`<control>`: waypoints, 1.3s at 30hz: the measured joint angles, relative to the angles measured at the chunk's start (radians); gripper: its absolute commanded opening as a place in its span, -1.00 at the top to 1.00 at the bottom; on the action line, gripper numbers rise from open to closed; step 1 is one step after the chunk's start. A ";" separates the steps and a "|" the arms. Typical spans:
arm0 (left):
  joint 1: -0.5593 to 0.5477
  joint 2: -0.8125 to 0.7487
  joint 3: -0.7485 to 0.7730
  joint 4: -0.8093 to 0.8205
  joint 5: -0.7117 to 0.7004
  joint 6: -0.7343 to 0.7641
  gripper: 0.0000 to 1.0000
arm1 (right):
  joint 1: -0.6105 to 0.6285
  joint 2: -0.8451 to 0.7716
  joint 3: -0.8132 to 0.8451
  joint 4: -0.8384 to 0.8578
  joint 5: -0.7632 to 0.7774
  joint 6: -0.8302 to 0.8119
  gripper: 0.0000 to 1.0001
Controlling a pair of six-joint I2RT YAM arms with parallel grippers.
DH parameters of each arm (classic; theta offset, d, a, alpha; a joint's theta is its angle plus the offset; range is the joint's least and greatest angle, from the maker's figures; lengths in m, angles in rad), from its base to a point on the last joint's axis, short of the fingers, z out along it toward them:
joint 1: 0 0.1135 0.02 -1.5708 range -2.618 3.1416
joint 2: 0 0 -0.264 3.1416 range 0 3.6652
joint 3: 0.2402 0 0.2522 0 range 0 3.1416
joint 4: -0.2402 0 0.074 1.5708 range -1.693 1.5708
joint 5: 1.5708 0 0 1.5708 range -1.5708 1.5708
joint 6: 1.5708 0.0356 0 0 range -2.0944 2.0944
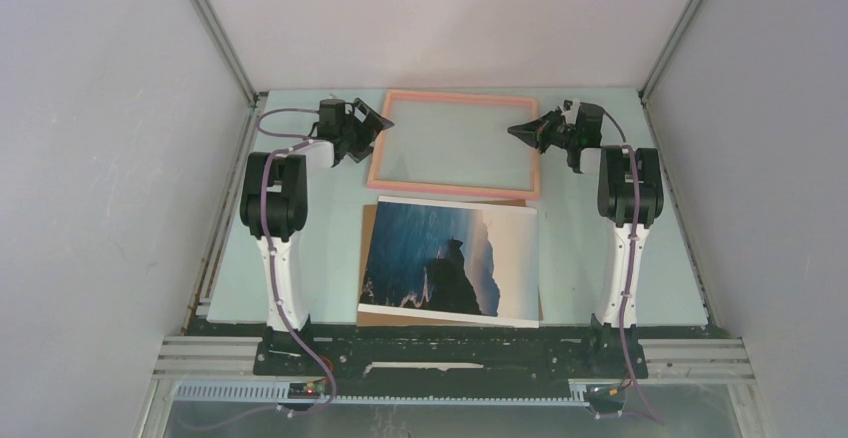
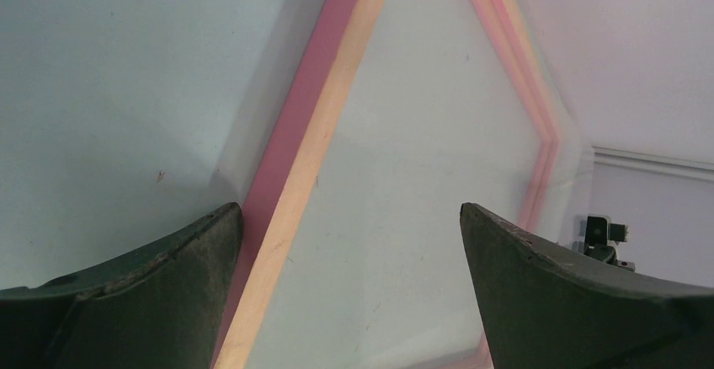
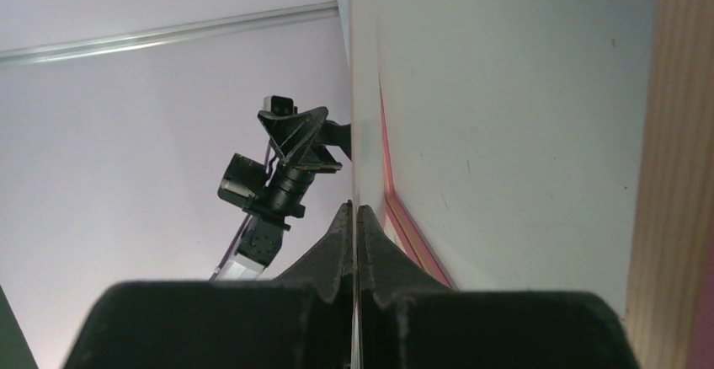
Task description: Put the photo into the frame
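The frame [image 1: 455, 98], with its salmon-pink border and clear front, lies flat at the far middle of the table. The photo [image 1: 450, 258], dark rock against blue sea, lies face up on the near side of it. My left gripper [image 1: 378, 123] is open and empty; in the left wrist view [image 2: 349, 211] its jaws stand on either side of the frame's left border [image 2: 311, 133]. My right gripper [image 1: 515, 131] is just inside the frame's right edge. In the right wrist view [image 3: 355, 213] it is shut on a thin clear sheet [image 3: 353, 133] seen edge-on.
A plain brown backing board [image 1: 368, 220] lies under the photo and sticks out at its left and far edges. White walls close in the table on the left, right and far sides. The arm bases stand at the near edge.
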 measured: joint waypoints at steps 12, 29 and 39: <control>0.000 0.000 0.000 -0.002 0.000 0.000 -1.00 | 0.008 0.000 0.061 -0.095 -0.027 -0.069 1.00; 0.000 -0.005 0.000 -0.014 -0.002 0.020 -1.00 | 0.025 0.011 0.191 -0.487 0.049 -0.362 -0.02; -0.007 -0.085 0.000 -0.086 -0.080 0.110 -1.00 | 0.048 -0.013 0.323 -0.861 0.248 -0.622 -0.89</control>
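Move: The right hand already pinches the right edge of the clear sheet, raised over the frame. The frame's middle lies about 12 cm to its left, level with it fore and aft, some 7 cm below; the frame's right rail runs about 7 cm to its right at that depth. The photo lies roughly 30 cm back and 14 cm left. From the open left hand, the frame's middle is about 18 cm right, 4 cm down, the left rail 2 cm left, 3 cm below. The right hand gives up its pinch on the clear sheet's right edge: after holding nearly still, the fingers spread almost fully as the hand sinks about 4 cm towards the frame, rolling left side down by some 25 degrees, then starts to lift slightly. At the very end the still-open left hand rises about 2.5 cm, away from the frame's left rail, edging left. ##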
